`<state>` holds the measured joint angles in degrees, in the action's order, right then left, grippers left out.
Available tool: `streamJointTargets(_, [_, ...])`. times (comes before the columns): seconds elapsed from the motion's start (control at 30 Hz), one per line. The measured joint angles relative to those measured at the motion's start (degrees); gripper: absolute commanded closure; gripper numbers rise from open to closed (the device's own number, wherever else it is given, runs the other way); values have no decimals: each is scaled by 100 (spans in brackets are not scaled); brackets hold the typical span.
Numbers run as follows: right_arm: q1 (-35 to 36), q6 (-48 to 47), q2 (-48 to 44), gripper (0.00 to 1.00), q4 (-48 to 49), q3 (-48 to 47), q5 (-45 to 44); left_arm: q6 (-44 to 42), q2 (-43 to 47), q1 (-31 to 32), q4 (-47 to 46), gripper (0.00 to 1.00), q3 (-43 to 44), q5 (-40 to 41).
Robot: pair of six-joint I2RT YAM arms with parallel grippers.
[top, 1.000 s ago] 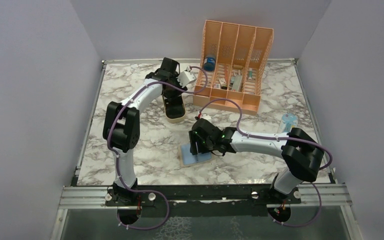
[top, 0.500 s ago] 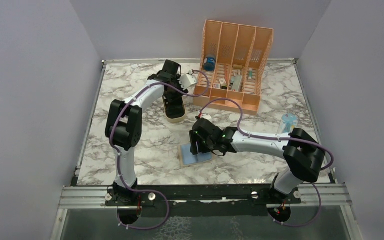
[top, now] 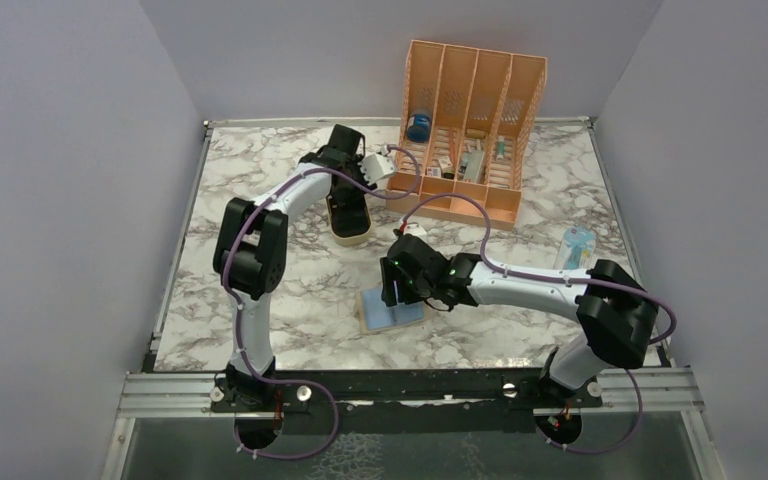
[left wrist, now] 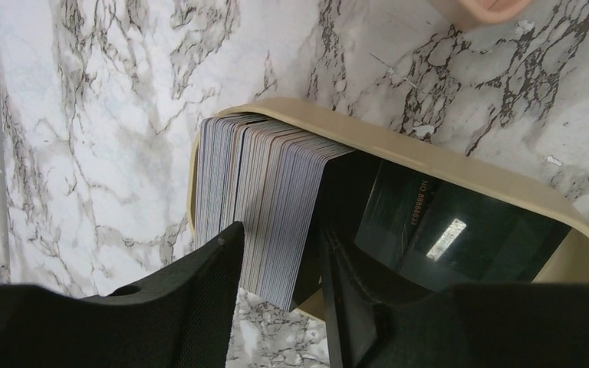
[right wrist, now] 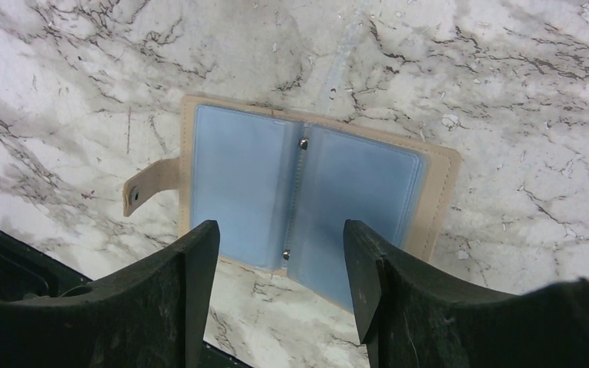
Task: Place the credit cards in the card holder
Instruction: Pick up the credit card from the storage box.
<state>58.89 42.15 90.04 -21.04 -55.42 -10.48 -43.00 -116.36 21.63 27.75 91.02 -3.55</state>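
The credit cards [left wrist: 264,184] stand on edge as a thick stack in a tan oval tray [left wrist: 429,157], and one black card [left wrist: 445,230] lies flat beside them. My left gripper [left wrist: 280,230] is down in the tray [top: 352,237]. Its jaws are open and straddle the right part of the stack, with the left finger against the card edges. The card holder [right wrist: 238,184] lies open on the table, blue pockets up and snap tab to the left. My right gripper [right wrist: 280,230] hovers open just above its near edge [top: 390,312], holding nothing.
A big orange slotted organizer [top: 470,130] stands at the back right with a blue jar [top: 420,127] and small items in it. A clear plastic container [top: 575,245] sits by the right table edge. Grey walls close in three sides.
My left arm has come down a little into the tray and its jaws have narrowed around the cards. The right arm has barely moved.
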Motion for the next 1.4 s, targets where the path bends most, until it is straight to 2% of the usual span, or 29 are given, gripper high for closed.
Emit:
streamJointTargets(0.23, [0,2,-39,39,-20,28,-50,-85,-2,96,24,77,-9,144])
streamJointTargets(0.7, [0,2,-76,39,-22,48,-63,-286,-2,177,-17,100,-9,339])
streamJointTargets(1.03, [0,2,-208,39,-20,55,-61,-251,24,289,153,100,22,446])
streamJointTargets(1.4, [0,4,-501,39,-15,249,-61,227,133,326,531,100,125,354])
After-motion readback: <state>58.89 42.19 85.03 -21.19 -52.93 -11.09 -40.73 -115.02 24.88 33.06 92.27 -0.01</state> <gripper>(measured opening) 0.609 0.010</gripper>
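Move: The front credit card of the upright pack stands between the left hand's open fingers, its middle about 1 cm back, level sideways and some 3 cm below. The pack's middle is about 1 cm ahead and 1 cm to the right. The storage box's middle lies roughly 4 cm back, straight behind the hand, and the pink organizer's middle about 23 cm right and 4 cm ahead. From the right hand the card is some 25 cm ahead and 10 cm left. The left fingers close from about half open and pinch one card at the front of the pack. Nearly still while closing, the hand then draws this card back, away from the pack, by about 2 cm, easing right and up roughly 1 cm each. The right hand stays open over the card holder and lifts some 1.5 cm, drifting a little right. ##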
